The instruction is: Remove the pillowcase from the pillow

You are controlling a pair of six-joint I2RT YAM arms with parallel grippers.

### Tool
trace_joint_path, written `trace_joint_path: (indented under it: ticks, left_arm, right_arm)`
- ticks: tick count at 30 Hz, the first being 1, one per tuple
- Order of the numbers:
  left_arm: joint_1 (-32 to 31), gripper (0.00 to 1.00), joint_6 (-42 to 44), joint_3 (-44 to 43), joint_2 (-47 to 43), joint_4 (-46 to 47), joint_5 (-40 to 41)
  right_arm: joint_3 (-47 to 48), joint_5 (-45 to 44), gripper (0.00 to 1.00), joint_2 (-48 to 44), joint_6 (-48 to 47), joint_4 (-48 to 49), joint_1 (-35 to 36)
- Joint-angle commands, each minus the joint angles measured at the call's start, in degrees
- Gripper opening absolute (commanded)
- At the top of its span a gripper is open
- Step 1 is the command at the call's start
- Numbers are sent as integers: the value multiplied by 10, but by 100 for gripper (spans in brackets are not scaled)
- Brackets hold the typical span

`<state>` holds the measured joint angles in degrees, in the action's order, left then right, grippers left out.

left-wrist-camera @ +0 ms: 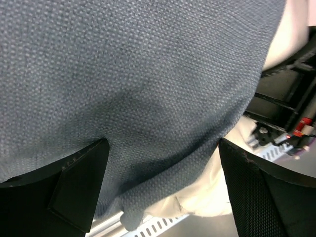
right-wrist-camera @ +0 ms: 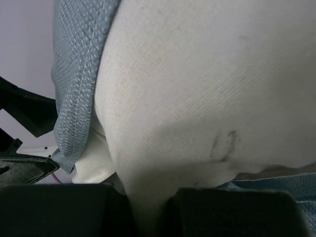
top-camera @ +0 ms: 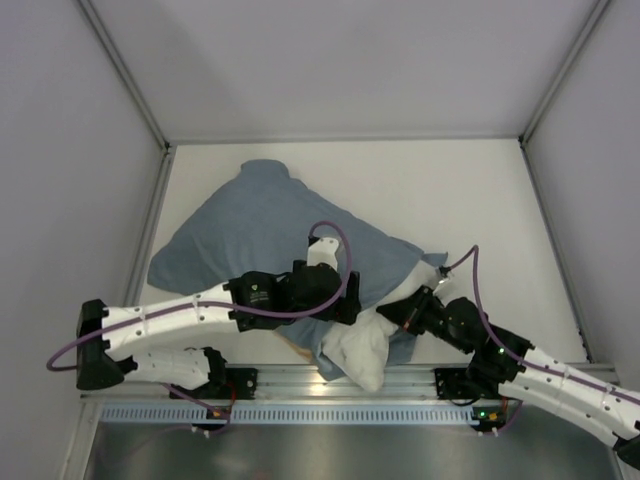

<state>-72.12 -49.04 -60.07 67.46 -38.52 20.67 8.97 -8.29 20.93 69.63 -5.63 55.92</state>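
The grey-blue pillowcase [top-camera: 260, 235] lies wrinkled across the middle left of the table. The white pillow [top-camera: 362, 352] sticks out of its near end by the rail. My left gripper [top-camera: 345, 300] hovers over that end of the case. In the left wrist view its fingers [left-wrist-camera: 79, 187] stand wide apart over the pillowcase [left-wrist-camera: 148, 89], open, with the pillow [left-wrist-camera: 207, 195] showing below the hem. My right gripper [top-camera: 402, 312] is at the pillow's right side. In the right wrist view it [right-wrist-camera: 150, 210] is shut on a fold of the white pillow [right-wrist-camera: 207, 89], the pillowcase hem [right-wrist-camera: 79, 74] to its left.
An aluminium rail [top-camera: 300, 382] runs along the near edge under the pillow's end. Grey enclosure walls [top-camera: 60, 150] close in the table on three sides. A purple cable [top-camera: 335, 232] loops above the left wrist. Parts of the right arm [left-wrist-camera: 291, 113] lie close to my left gripper.
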Motion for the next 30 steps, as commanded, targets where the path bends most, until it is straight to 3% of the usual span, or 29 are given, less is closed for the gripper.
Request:
trace_joint_path:
  ticks: [1,2,4,6,7,9,16,19,22,26,30]
  left_arm:
    - [-6,94,18,-22,32,-7,39]
    - [-6,91,21,-24,40,-7,41]
    - [-6,66,27,-31,58,-7,54]
    - [-3,37,34,-39,69,-8,74]
    - [0,15,45,-50,79,-8,82]
    - [25,1,56,-65,87,-9,81]
    - [196,0,142,-137,132,-9,27]
    - [314,0,173,-159,143,-9,-32]
    - [367,0,193,-174,145,-9,-87]
    - [372,0,199,-171,132,-4,-132]
    - [384,0,207,-153,131,-6,-73]
  right_arm:
    - [8,21,0,-14,-1,14,-6]
    - [10,24,0,-17,-2,14,-6]
    - [16,34,0,-27,-3,10,-6]
    - [19,40,0,-36,-5,4,-5]
    - [21,40,0,-40,-5,-4,-5]
    - [26,44,0,-60,-10,-17,-5]
    - [53,34,0,-141,-16,-111,-5]
    - [77,22,0,-172,-20,-161,-5]
    - [111,2,0,-199,-33,-220,-5]
    - [124,-17,0,-207,-41,-259,-5]
    - [162,-20,0,-224,-57,-288,-5]
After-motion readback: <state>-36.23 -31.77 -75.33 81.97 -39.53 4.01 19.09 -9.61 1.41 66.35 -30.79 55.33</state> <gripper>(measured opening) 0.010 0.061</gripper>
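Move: The pillowcase's near edge lies between the left hand's open fingers, about 2 cm ahead and 3 cm below their midpoint. From that hand, the bare pillow end is about 10 cm back, 5 cm right and 9 cm down, and the covered bulk some 18 cm ahead, 17 cm left and 11 cm down. The right hand still grips bare pillow; from it the case edge is about 3 cm ahead, 11 cm left and slightly above, the bare end 9 cm back, 5 cm left and 5 cm down. The left hand dips about 2.5 cm while easing forward and shuts its open fingers on the pillowcase edge, then drags the pinched cloth some 15 cm forward over the covered part of the pillow, rising a little and swinging about 7 cm to its left near the end. Against this pull the right hand keeps its pinch on the bare pillow and lifts it about 5 cm while drawing it a similar way to the right and slightly back. ##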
